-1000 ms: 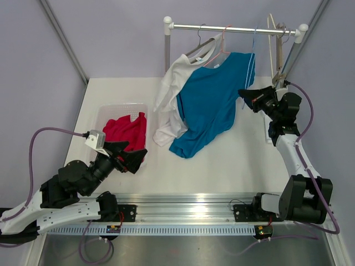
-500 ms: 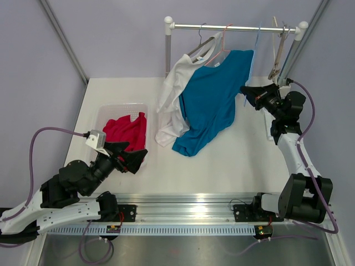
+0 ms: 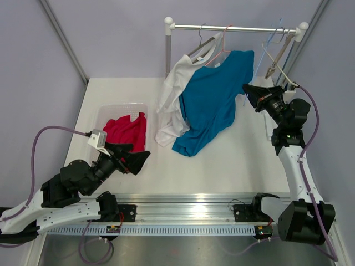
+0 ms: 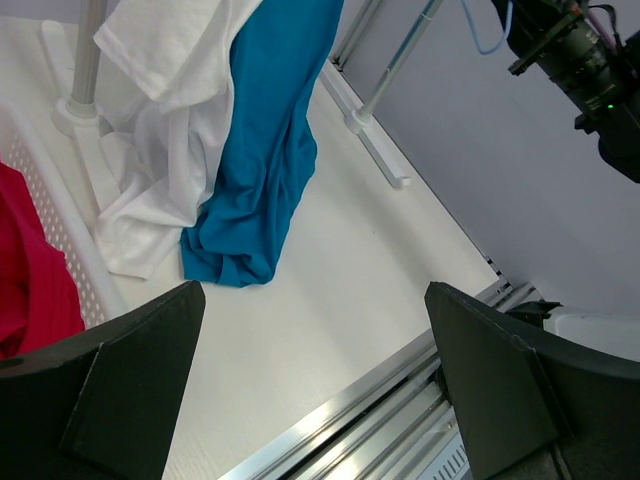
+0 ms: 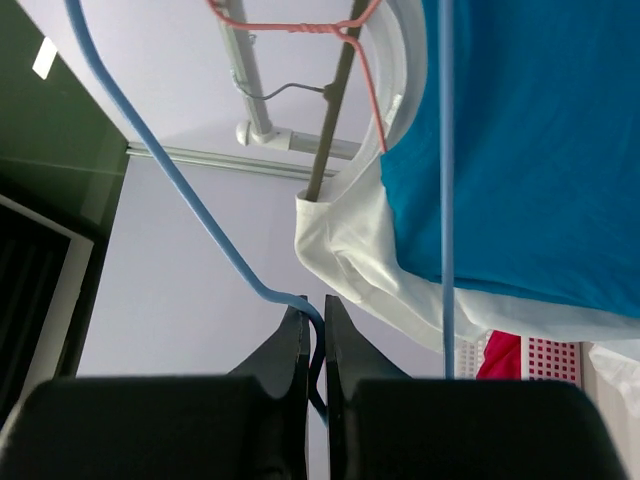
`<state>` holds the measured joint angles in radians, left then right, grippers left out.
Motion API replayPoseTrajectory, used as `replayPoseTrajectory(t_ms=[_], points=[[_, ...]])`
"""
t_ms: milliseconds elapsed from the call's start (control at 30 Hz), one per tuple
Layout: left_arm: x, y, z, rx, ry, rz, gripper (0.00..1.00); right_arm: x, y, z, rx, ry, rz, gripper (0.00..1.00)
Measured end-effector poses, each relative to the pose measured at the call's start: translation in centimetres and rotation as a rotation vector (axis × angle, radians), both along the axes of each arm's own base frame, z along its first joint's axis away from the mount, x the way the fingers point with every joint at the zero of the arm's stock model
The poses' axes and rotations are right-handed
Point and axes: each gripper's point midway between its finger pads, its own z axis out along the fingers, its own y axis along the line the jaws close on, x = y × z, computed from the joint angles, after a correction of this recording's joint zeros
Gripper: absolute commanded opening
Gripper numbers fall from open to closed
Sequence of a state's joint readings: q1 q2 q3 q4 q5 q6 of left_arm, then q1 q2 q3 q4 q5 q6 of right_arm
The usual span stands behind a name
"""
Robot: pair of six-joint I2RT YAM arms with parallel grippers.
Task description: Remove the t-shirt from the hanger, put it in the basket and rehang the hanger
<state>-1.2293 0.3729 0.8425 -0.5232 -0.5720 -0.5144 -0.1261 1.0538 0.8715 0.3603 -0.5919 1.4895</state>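
A blue t-shirt (image 3: 211,100) hangs on a pink hanger (image 3: 223,44) from the rail (image 3: 233,27). A white t-shirt (image 3: 175,94) hangs beside it on its left. Both hems rest on the table. My right gripper (image 3: 248,90) is shut on the wire of a bare blue hanger (image 3: 274,33) just right of the blue shirt. The right wrist view shows the jaws (image 5: 313,322) pinching that blue wire (image 5: 190,190), with the blue shirt (image 5: 530,150) and white shirt (image 5: 370,250) beyond. My left gripper (image 3: 137,160) is open and empty by the basket; it also shows in the left wrist view (image 4: 315,390).
A white basket (image 3: 105,113) at the left holds a red garment (image 3: 125,130). A pale wooden hanger (image 3: 275,61) hangs near the rail's right post (image 3: 302,30). The rack's left post (image 3: 167,50) stands behind the white shirt. A metal rail (image 3: 188,199) runs along the table's near edge.
My right gripper moved right and slightly up, carrying the blue hanger toward the rail's right end, away from the blue shirt. My left gripper shifted slightly right.
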Motion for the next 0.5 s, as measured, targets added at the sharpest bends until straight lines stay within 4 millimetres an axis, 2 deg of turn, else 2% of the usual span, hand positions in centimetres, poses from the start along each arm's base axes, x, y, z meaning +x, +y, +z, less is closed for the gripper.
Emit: replayPoseTrajectory(t_ms=[233,500], points=[[-0.5,-0.5,0.1,-0.024,0.02,-0.031,0.99,3.0,-0.1,-2.7,0.024,0.101,-0.003,0.0],[-0.7,-0.9,0.6,-0.049,0.018,-0.048,0.99,4.7,-0.2,-3.6,0.037,0.139,-0.004,0.0]])
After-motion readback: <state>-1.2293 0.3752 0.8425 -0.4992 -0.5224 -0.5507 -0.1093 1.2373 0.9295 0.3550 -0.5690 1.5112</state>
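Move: The right hand holds the blue hanger by one end. The rail stretch it is to hang from is roughly 15 cm ahead of that hand, 9 cm to its right and 16 cm higher. The middle of the teal t-shirt hangs about 12 cm ahead, 8 cm left and 8 cm lower; the wooden hanger is some 6 cm ahead, 11 cm right and 8 cm above. From the idle left hand, that rail stretch is about 36 cm ahead, 44 cm right and 22 cm up. Forward and down goes the right hand below the rail, about 5 cm out and 3–4 cm lower, quick at first and then slower, its fingers tipping down by under 10 degrees. It keeps its closed pinch on the end of the blue hanger, working it at the rail beside the teal t-shirt, while the wooden hanger's end comes close above the gripper. ##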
